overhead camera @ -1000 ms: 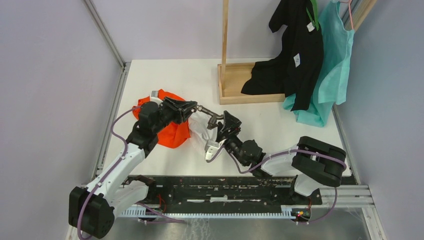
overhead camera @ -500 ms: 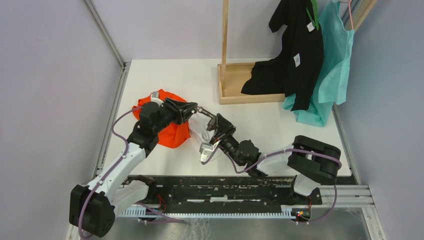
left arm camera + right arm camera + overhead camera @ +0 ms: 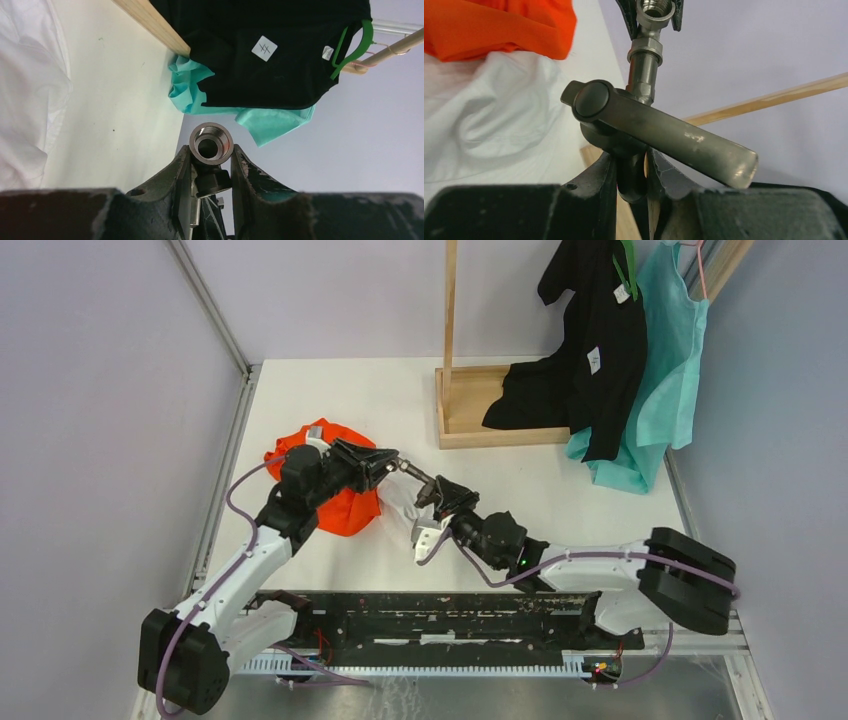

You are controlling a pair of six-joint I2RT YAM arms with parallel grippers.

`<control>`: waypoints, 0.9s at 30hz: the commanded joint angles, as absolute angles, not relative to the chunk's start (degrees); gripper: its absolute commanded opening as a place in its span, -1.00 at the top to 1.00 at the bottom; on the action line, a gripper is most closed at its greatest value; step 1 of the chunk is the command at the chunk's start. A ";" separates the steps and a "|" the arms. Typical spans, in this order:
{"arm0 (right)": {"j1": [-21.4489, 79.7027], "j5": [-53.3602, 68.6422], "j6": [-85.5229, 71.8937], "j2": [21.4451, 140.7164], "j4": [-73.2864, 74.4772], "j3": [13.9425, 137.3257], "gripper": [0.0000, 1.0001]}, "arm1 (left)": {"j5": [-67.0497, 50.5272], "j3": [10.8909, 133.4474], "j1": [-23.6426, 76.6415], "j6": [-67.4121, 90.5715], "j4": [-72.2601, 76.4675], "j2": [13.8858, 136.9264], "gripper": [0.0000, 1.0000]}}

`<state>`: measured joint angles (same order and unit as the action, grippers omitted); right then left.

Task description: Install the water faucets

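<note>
One of the water faucets [image 3: 415, 476], a dull grey metal piece, hangs in the air between both arms above a white cloth. My left gripper [image 3: 392, 464] is shut on its threaded end; in the left wrist view the round threaded mouth [image 3: 196, 145] sits clamped between the left gripper [image 3: 211, 151] fingers. My right gripper [image 3: 437, 492] is shut on the other end. In the right wrist view, the faucet's thick bar [image 3: 664, 132] crosses above the right gripper [image 3: 630, 161], whose fingers pinch the dark stem beneath it. A straight pipe with a nut [image 3: 645, 50] rises to the left fingers [image 3: 626, 12].
An orange cloth [image 3: 340, 508] and a white cloth [image 3: 400, 505] lie under the grippers. A wooden stand [image 3: 470, 415] is at the back. A black shirt [image 3: 590, 330] and a teal garment [image 3: 665, 370] hang at the right, reaching the table.
My right gripper went from open to shut on the faucet's lower stem. The right arm stretched out, its elbow swinging right. The left arm held still.
</note>
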<state>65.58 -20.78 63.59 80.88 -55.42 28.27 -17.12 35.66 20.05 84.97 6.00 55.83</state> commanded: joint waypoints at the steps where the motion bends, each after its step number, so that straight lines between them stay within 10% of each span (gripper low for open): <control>1: 65.17 -7.81 39.11 72.59 -39.52 32.10 0.99 | -18.08 36.30 20.17 86.31 13.52 54.67 0.94; 19: 64.61 -19.10 15.00 62.55 -25.11 30.19 0.99 | -22.65 37.91 22.11 82.22 18.70 62.12 0.91; 27: 64.56 -29.61 9.18 57.96 -22.58 25.96 0.99 | -29.65 47.54 28.85 76.10 23.22 77.19 -0.37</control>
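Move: From the left hand, whose fingertips still grip the faucet's threaded fitting, the faucet's middle lies about 3 cm back and 3 cm right, level with it. The white hat is roughly 10 cm back and 4 cm right, the orange cloth some 3 cm back and 13 cm left, both about 20 cm below. The right hand still pinches the faucet by its lower end; the faucet's middle sits about 2 cm ahead and 3 cm left of that hand, level with it. Carrying the faucet between them, both hands sink; the right one goes back, then right and down, about 4 cm each way, tipping its fingers some 40 degrees down and keeping its pinch. The left dips some 3 cm, then sweeps right, about 6 cm in all, turning slightly clockwise, and opens its fingers at the end to let go of the fitting. ##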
